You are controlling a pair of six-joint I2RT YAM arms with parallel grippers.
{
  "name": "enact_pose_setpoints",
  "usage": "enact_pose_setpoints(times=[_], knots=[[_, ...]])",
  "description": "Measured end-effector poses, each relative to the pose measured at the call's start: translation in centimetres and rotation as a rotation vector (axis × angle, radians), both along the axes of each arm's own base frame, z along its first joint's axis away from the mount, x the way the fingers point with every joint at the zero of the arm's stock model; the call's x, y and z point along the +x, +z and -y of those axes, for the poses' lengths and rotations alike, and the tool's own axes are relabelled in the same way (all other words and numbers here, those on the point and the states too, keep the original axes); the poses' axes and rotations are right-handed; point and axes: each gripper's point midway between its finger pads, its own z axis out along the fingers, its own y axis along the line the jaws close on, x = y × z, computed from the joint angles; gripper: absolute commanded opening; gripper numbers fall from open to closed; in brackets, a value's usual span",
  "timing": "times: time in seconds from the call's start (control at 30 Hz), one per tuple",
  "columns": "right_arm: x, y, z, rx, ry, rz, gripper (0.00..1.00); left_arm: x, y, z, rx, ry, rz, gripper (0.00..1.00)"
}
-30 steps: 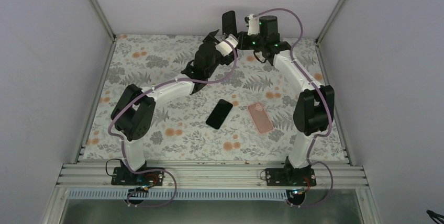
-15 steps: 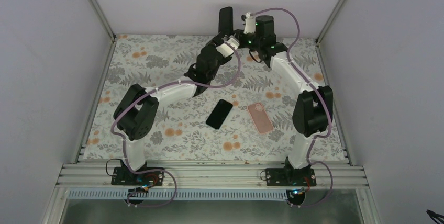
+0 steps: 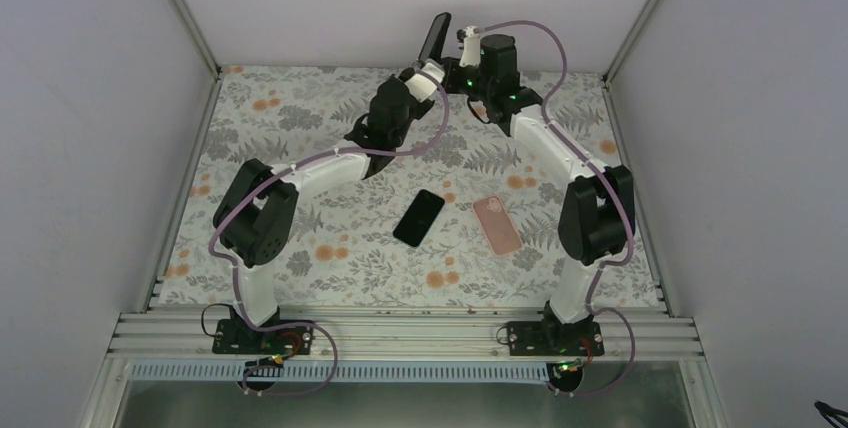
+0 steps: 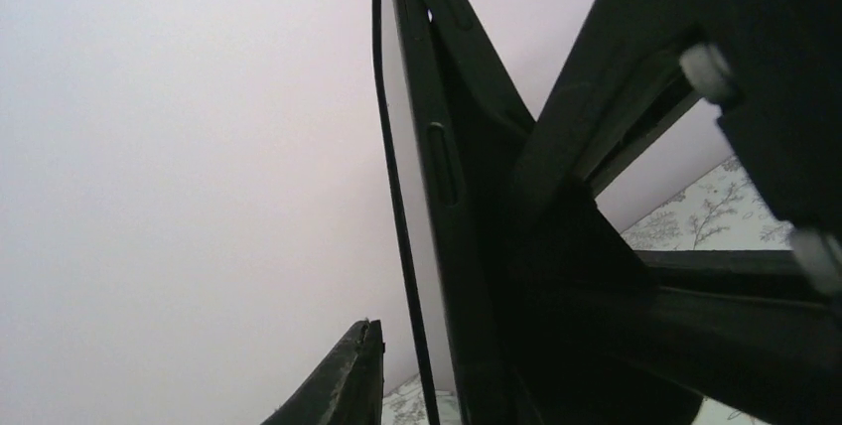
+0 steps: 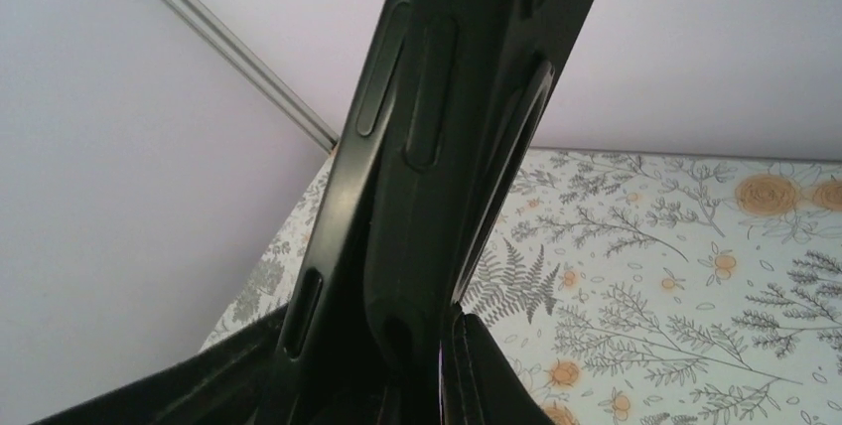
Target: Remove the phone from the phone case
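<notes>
A black phone in a black case (image 3: 436, 36) is held upright in the air at the back of the table, its top tilted to the right. My right gripper (image 3: 457, 54) is shut on its lower end. In the right wrist view the case's side with its button bumps (image 5: 427, 127) fills the middle, and one finger (image 5: 496, 370) presses against it. My left gripper (image 3: 424, 74) is open just left of it. In the left wrist view one left finger (image 4: 348, 380) stands apart from a thin black edge (image 4: 395, 197) beside the case body (image 4: 452, 177). The other left finger is hidden.
A bare black phone (image 3: 419, 217) and a pink case (image 3: 497, 224) lie flat side by side in the middle of the floral table (image 3: 300, 118). Grey walls close in the back and both sides, with the back wall right behind the held phone.
The right gripper has shifted slightly left and tilted the phone's top to the right. The left gripper has closed in on the phone's lower end.
</notes>
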Motion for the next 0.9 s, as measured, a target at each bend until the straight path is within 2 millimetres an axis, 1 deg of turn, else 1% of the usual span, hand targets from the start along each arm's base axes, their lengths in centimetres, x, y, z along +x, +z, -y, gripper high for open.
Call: enact_pose_setpoints(times=[0.07,0.13,0.17,0.2,0.3,0.47,0.53,0.57,0.63,0.7,0.77,0.8,0.83,0.87,0.9], knots=[[0.0,0.5,-0.1,0.011,-0.005,0.009,0.03,0.1,0.3,0.1,-0.018,-0.003,-0.005,0.12],[-0.1,1.2,0.0,0.028,-0.01,0.023,0.03,0.1,0.8,0.4,-0.035,-0.018,-0.004,0.07],[-0.1,1.4,0.0,0.032,-0.014,0.026,0.02,0.1,1.1,0.5,-0.042,-0.021,-0.002,0.03],[-0.2,1.7,0.1,0.035,-0.02,0.029,0.03,0.1,1.3,0.6,-0.048,-0.025,-0.002,0.02],[-0.3,1.9,0.3,0.033,-0.032,0.03,0.03,0.1,1.4,0.7,-0.056,-0.033,-0.005,0.02],[-0.2,1.3,0.7,0.002,-0.046,0.03,0.03,0.2,1.0,0.8,-0.045,-0.056,-0.022,0.02],[0.0,1.0,1.0,-0.021,-0.046,0.039,0.03,0.3,0.9,0.8,-0.041,-0.071,-0.028,0.02],[0.3,0.7,1.5,-0.041,-0.048,0.044,0.03,0.3,0.8,0.8,-0.037,-0.079,-0.034,0.02],[0.8,0.1,1.5,-0.09,-0.033,0.059,0.03,0.6,0.3,0.3,-0.027,-0.085,-0.048,0.02],[1.4,-0.5,1.0,-0.143,-0.001,0.083,0.03,0.7,-0.1,-0.7,-0.02,-0.09,-0.059,0.02],[1.5,-1.2,0.0,-0.198,0.049,0.107,0.03,0.7,-0.7,-1.7,-0.01,-0.101,-0.082,0.02],[1.7,-1.9,0.3,-0.253,0.043,0.108,0.03,0.7,-0.8,-2.7,0.006,-0.076,-0.082,0.02],[2.1,-3.1,1.9,-0.332,0.014,0.1,0.03,1.0,-0.8,-4.9,0.031,-0.033,-0.083,0.02],[3.0,-3.6,3.5,-0.388,-0.017,0.112,0.03,1.3,-0.9,-7.1,0.063,-0.004,-0.094,0.02],[3.9,-4.7,6.2,-0.469,-0.057,0.102,0.03,1.5,-0.8,-9.9,0.08,0.054,-0.102,0.02]])
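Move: The phone in its black case stands up between the hands. Its middle is about 5 cm above the left fingers and 3 cm ahead, and about 5 cm above the right fingers, 3 cm ahead and 2 cm to their left. On the table some 30 cm below the left hand, the bare phone lies about 22 cm back and straight behind it; the pink case lies 24 cm back and 21 cm to its right. Closing first, the left fingers pinch the phone while the right keeps its shut grip on the black case; both hands lift a centimetre or two and ease back. Then they pull apart abruptly: the left draws the phone about 10 cm left, while the right rolls some 25 degrees, left side down, sinks about 5 cm and finally jerks right and slightly forward with the case. ##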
